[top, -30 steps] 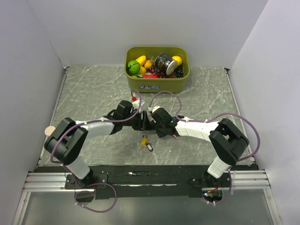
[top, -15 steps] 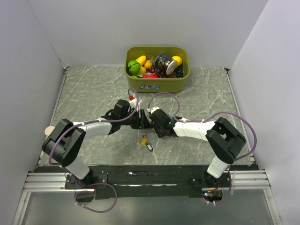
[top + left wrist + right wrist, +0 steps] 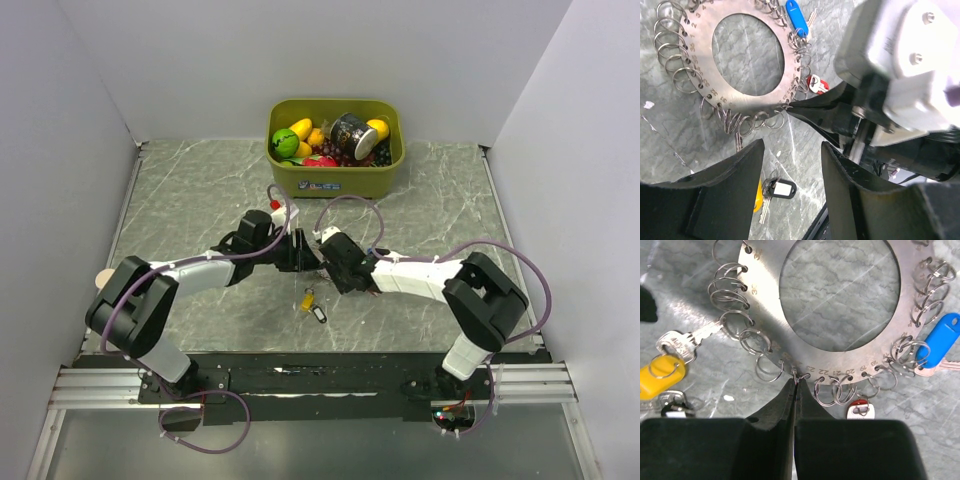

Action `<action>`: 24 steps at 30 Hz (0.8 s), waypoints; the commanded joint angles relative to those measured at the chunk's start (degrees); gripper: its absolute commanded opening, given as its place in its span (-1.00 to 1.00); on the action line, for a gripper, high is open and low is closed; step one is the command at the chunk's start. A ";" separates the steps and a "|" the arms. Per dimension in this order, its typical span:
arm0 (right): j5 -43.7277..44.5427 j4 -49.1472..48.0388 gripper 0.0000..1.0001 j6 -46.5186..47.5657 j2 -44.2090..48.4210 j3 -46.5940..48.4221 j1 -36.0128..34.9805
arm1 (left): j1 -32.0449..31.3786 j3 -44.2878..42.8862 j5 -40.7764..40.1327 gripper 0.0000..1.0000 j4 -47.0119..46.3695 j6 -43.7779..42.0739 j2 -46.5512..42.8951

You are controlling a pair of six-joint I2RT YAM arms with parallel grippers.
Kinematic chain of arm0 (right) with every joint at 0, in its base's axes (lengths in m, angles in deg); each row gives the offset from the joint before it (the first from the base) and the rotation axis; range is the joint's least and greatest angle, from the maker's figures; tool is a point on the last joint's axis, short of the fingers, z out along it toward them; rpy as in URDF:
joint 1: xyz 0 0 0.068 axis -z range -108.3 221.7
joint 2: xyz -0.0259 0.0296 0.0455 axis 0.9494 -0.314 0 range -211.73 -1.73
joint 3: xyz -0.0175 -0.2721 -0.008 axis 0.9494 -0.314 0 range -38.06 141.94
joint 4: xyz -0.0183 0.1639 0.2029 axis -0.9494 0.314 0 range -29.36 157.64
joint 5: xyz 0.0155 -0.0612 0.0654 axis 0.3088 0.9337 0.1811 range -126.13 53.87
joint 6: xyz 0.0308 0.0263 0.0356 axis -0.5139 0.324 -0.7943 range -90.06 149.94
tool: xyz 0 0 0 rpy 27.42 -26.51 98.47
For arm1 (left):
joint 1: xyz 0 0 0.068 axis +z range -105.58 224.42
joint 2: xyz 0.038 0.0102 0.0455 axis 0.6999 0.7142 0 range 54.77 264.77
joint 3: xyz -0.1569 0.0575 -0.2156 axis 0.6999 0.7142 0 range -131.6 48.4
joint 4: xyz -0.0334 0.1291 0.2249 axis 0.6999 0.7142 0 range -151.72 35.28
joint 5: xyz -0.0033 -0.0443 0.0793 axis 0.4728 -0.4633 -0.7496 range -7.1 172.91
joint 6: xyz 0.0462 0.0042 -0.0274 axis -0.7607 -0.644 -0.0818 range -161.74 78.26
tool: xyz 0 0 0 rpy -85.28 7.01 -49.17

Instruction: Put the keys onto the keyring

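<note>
The keyring (image 3: pixel 699 60) (image 3: pixel 840 362) is a flat steel disc with a big hole and numbered holes carrying small split rings, lying on the marble table. A blue key (image 3: pixel 795 16) (image 3: pixel 938 337) and a red key (image 3: pixel 817 84) (image 3: pixel 858 408) hang on its rim. A yellow key (image 3: pixel 660 374) (image 3: pixel 308 297) and a black-tagged key (image 3: pixel 780 189) (image 3: pixel 319 314) lie loose nearby. My right gripper (image 3: pixel 795 382) (image 3: pixel 322 262) is shut on one small split ring at the disc's near rim. My left gripper (image 3: pixel 792 150) (image 3: pixel 298 250) hovers open by the keyring, holding nothing.
A green bin (image 3: pixel 335 175) with toy fruit and a dark can stands at the back centre. Grey walls close in both sides. Both arms meet near the table's middle, their wrists almost touching.
My right jaws have closed onto the small split ring at the disc's rim. The left arm has shifted slightly back and to the left, its jaws unchanged.
</note>
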 commanded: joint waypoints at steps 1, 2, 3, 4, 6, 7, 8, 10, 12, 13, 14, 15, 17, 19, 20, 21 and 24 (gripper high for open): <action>-1.24 -0.48 -1.00 2.82 5.46 -0.22 0.00 | 0.54 -0.04 2.41 0.11 -2.75 -1.44 -3.05; -1.50 -0.48 -1.00 3.17 6.07 -0.22 0.09 | 0.72 -0.13 2.68 0.11 -2.92 -1.79 -3.23; -2.46 -0.57 -1.00 3.70 7.39 -0.22 0.52 | 0.81 -0.13 2.94 0.11 -2.92 -2.23 -3.84; -4.30 -0.83 -1.00 4.14 8.88 -0.39 0.96 | 0.89 -0.39 2.68 0.11 -2.31 -2.85 -4.54; -6.24 -1.45 -1.00 4.49 10.38 -0.74 2.28 | 0.98 -0.57 3.20 0.11 -2.22 -4.08 -5.16; -8.52 -2.06 -1.00 4.75 11.87 -1.01 2.72 | 1.07 -0.57 3.29 0.12 -2.13 -4.34 -5.86; -9.67 -2.50 -1.00 5.02 12.58 -1.27 3.86 | 1.16 -0.57 3.38 0.12 -2.13 -4.78 -6.21; -11.87 -3.46 -1.00 6.15 14.77 -2.24 4.92 | 1.25 -0.57 3.99 0.12 -2.31 -5.22 -7.26; -15.38 -3.91 -1.00 6.86 16.27 -2.85 6.75 | 1.34 -0.92 4.35 0.12 -1.96 -5.93 -7.88; -16.61 -4.17 -1.00 7.56 17.75 -3.12 7.64 | 1.42 -1.18 4.44 0.12 -1.69 -6.19 -8.41; -19.76 -4.43 -1.00 7.66 18.47 -3.29 8.43 | 1.51 -1.45 4.52 0.11 -1.08 -6.80 -8.59; -21.44 -4.70 -1.00 8.00 19.17 -3.64 10.27 | 1.51 -2.06 4.87 0.11 -0.82 -7.15 -8.68; -25.22 -5.05 -1.00 8.01 21.10 -3.91 12.12 | 1.51 -2.76 5.40 0.10 -0.11 -8.21 -8.94; -29.79 -4.88 -1.00 9.66 22.59 -4.00 14.14 | 1.51 -3.82 5.84 0.06 0.85 -8.74 -8.59; -30.94 -4.70 -1.00 10.03 22.95 -3.83 14.67 | 1.51 -4.17 6.45 0.05 1.12 -9.26 -8.68; -33.39 -3.83 -1.00 10.38 23.22 -3.30 15.03 | 1.60 -4.78 6.72 0.04 1.38 -9.44 -8.68; -36.83 -2.33 -1.00 11.78 23.57 -1.72 16.35 | 1.51 -5.84 8.12 0.01 1.65 -9.97 -8.59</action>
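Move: The right hand already has the keyring pinched by its near edge, the keyring's middle about 4 cm ahead and 2 cm to the left, level with the fingertips. At that height too, the red key lies some 4 cm right and 1 cm back, the blue key about 6 cm ahead and 5 cm right, the black key roughly 6 cm back and 6 cm left. From the open left hand, the keyring's middle lies about 4 cm to the right, 1 cm ahead and 8 cm below. Straight up goes the right hand, about 11 cm off the table, keeping its shut pinch on the keyring's edge while it rolls some 25 degrees, its left side rising. The left hand climbs too, about half as far, tilting a little, its fingers still open beside the keyring. ##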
